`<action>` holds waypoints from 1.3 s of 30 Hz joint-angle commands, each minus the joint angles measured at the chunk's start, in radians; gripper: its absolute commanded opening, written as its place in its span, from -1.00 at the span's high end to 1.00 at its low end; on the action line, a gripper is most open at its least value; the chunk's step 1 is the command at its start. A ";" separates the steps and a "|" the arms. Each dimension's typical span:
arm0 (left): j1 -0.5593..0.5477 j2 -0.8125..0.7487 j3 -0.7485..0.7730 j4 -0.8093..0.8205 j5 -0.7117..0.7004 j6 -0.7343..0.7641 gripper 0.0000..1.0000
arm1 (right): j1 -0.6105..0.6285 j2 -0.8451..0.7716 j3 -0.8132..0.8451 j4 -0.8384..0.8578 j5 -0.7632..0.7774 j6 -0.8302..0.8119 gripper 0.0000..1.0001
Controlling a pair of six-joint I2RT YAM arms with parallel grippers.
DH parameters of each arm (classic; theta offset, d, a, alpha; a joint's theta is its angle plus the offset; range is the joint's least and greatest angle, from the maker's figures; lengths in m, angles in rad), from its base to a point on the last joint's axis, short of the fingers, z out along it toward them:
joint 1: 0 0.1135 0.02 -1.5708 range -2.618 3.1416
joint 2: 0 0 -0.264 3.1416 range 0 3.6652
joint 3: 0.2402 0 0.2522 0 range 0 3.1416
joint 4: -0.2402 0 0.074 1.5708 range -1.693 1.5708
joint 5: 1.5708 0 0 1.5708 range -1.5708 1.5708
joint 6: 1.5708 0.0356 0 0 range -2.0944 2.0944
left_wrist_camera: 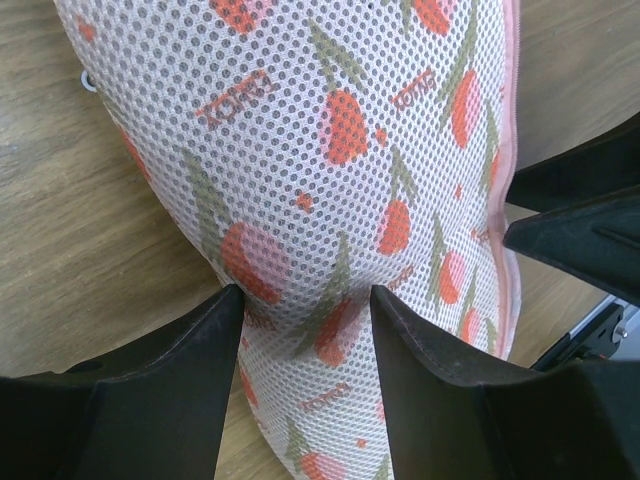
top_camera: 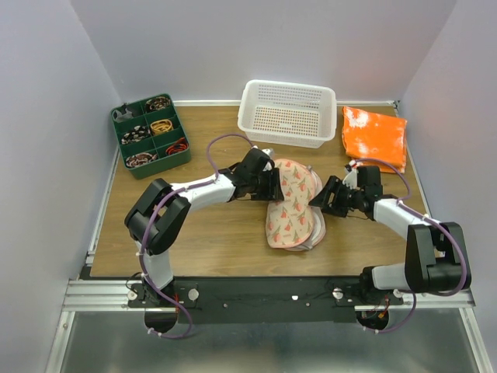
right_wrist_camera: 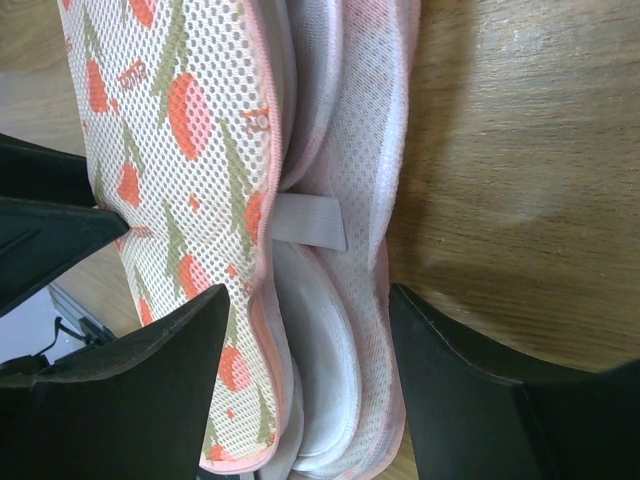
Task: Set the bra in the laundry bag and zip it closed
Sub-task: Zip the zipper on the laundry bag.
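The laundry bag (top_camera: 293, 206), pale pink mesh with a red-and-green fruit print, lies mid-table with its narrow end toward me. My left gripper (top_camera: 272, 185) is shut on its far left lobe, with printed mesh (left_wrist_camera: 340, 150) filling the gap between both fingers. My right gripper (top_camera: 320, 198) grips the bag's right rim (right_wrist_camera: 255, 260), one finger on the printed top flap and the other at the lower edge. That rim gapes. Inside, the bra's grey-brown band (right_wrist_camera: 310, 220) and a pale cup (right_wrist_camera: 330, 370) show between the two halves.
A white perforated basket (top_camera: 283, 140) stands at the back centre. An orange-and-white folded cloth (top_camera: 374, 136) lies at the back right, and a green compartment tray (top_camera: 161, 165) of small items at the back left. Grey walls close in three sides.
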 commanded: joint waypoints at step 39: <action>-0.069 0.000 0.111 -0.172 -0.142 -0.004 -0.22 | 0.103 -0.079 0.118 -0.196 0.403 0.004 0.99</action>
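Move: The right edge of the laundry bag's printed flap, where the zipper runs, lies between the open right fingers, only about 1 cm left of the right hand and 2 cm below. Along it, a small white tag sits some 3 cm ahead and 3 cm below. The bag's middle is roughly 8 cm left of the right hand, and about 5 cm right, 2 cm back and 2 cm below the left hand, whose fingertips are already on the fabric. Dipping about 1.5 cm, slightly back and leftward, the right hand settles around the pink edge of the flap. Its fingers shut on the edge as it swings back some 3 cm to the right, ending forward and up, left side rolling down about 15 degrees. The left hand, half open and still touching the bag, goes 2 cm right early on, then eases back a little. ##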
